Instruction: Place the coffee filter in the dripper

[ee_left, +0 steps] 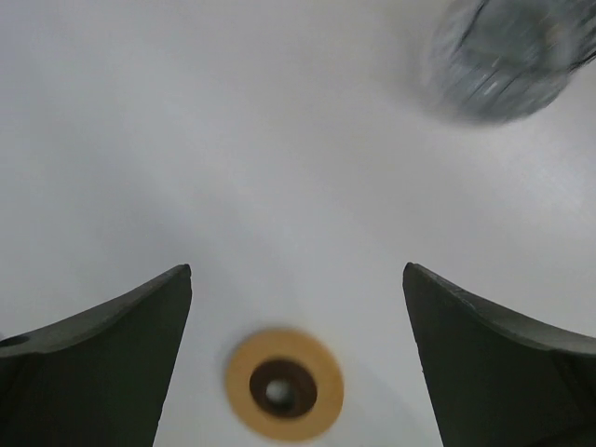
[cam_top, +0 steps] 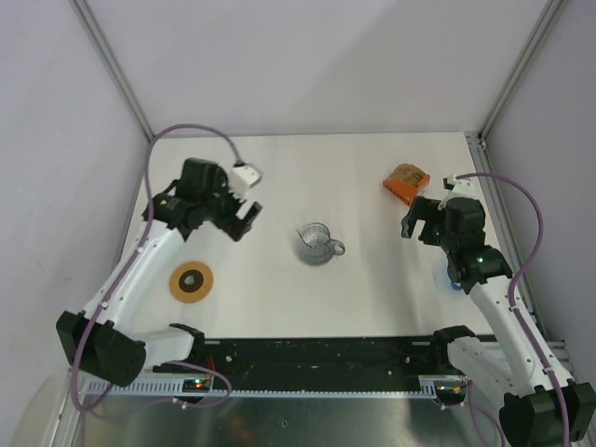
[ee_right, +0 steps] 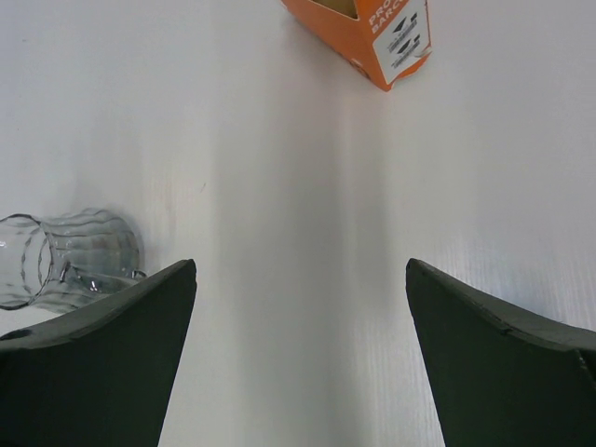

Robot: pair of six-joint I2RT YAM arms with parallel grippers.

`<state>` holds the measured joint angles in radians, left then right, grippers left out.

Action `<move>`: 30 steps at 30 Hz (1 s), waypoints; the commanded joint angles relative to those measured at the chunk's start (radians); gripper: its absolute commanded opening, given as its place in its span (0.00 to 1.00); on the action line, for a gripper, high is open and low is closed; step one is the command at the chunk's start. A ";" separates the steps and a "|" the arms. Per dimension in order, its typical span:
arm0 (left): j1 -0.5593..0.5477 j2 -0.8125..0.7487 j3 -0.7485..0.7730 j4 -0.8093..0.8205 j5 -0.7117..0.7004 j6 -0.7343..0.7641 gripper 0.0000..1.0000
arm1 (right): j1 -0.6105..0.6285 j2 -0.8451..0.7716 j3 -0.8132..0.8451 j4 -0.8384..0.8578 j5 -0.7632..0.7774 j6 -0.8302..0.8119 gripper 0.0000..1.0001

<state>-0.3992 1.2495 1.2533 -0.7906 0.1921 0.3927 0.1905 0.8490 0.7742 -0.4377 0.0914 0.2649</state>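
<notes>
No loose coffee filter shows; the only filters in view are the brown ones stacked in the orange box [cam_top: 406, 182] [ee_right: 374, 33] at the back right. Of the dripper [cam_top: 453, 280] only a blue sliver shows, under my right forearm near the right edge. My left gripper [cam_top: 246, 222] [ee_left: 296, 270] hangs open and empty over the left half of the table, with the flat orange ring [ee_left: 284, 384] [cam_top: 192, 281] below it. My right gripper [cam_top: 414, 220] [ee_right: 301, 264] is open and empty over bare table, a short way in front of the orange box.
A clear glass mug [cam_top: 317, 244] [ee_right: 65, 257] [ee_left: 507, 56] with a handle stands mid-table between the two grippers. Enclosure walls and metal posts border the table at the back and sides. A black rail runs along the near edge by the arm bases.
</notes>
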 commanded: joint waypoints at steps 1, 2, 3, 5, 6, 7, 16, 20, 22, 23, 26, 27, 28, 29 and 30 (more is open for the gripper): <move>0.201 -0.072 -0.171 -0.140 -0.082 0.160 0.98 | 0.009 -0.016 -0.001 0.015 -0.038 -0.046 0.99; 0.266 -0.079 -0.210 -0.141 -0.099 0.185 0.97 | 0.010 -0.019 -0.002 0.013 -0.038 -0.050 0.99; 0.324 -0.080 -0.246 -0.141 -0.107 0.202 0.95 | 0.010 -0.023 -0.001 0.014 -0.043 -0.049 0.99; 0.463 -0.070 -0.285 -0.140 -0.096 0.230 0.90 | 0.010 -0.029 0.000 0.024 -0.085 -0.051 0.99; 0.530 -0.065 -0.292 -0.140 -0.083 0.242 0.87 | 0.010 -0.031 -0.001 0.030 -0.107 -0.052 0.99; 0.575 -0.062 -0.298 -0.139 -0.071 0.248 0.83 | 0.009 -0.035 -0.002 0.037 -0.122 -0.052 0.99; 0.653 -0.066 -0.443 -0.042 -0.074 0.182 0.92 | -0.063 -0.104 -0.043 0.091 -0.227 -0.031 0.99; 0.655 -0.041 -0.456 0.068 -0.169 0.140 0.71 | -0.138 -0.116 -0.060 0.116 -0.307 -0.013 0.99; 0.655 -0.033 -0.456 0.087 -0.175 0.140 0.67 | -0.159 -0.116 -0.067 0.119 -0.334 -0.006 0.99; 0.655 -0.031 -0.461 0.094 -0.174 0.143 0.66 | -0.165 -0.116 -0.068 0.119 -0.342 -0.005 0.99; 0.655 -0.015 -0.490 0.118 -0.164 0.148 0.65 | -0.172 -0.120 -0.072 0.117 -0.348 -0.004 0.99; 0.655 -0.006 -0.497 0.125 -0.156 0.146 0.65 | -0.173 -0.121 -0.072 0.117 -0.348 -0.004 0.99; 0.655 0.004 -0.503 0.128 -0.141 0.143 0.64 | -0.174 -0.123 -0.072 0.117 -0.348 -0.004 0.99; 0.654 0.012 -0.507 0.129 -0.130 0.138 0.64 | -0.174 -0.125 -0.071 0.116 -0.348 -0.004 0.99; 0.654 0.021 -0.512 0.129 -0.121 0.136 0.64 | -0.174 -0.126 -0.071 0.114 -0.347 -0.003 0.99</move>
<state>0.2493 1.2404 0.7658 -0.7017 0.0410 0.5484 0.0219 0.7444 0.7010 -0.3607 -0.2256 0.2539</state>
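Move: The dripper lies flat on the table some 18 cm to the left of the empty, open left hand, about 9 cm nearer the base and 20 cm below it. On the left hand's other side stands the glass carafe, roughly 16 cm to the right, about level with it in reach and 17 cm lower. From the right hand the dripper is some 60 cm to the left, 8 cm back and 18 cm down. Towards the dripper the left hand swings fast to its left, about 22 cm, while sinking some 16 cm and drawing back a little; the sideways sweep is mostly done first, the last of it is descent. On the way the wrist turns counter-clockwise and tips the fingers steeply down, and they narrow from wide open to about two thirds, ending low over the dripper's left side, contact not visible. ##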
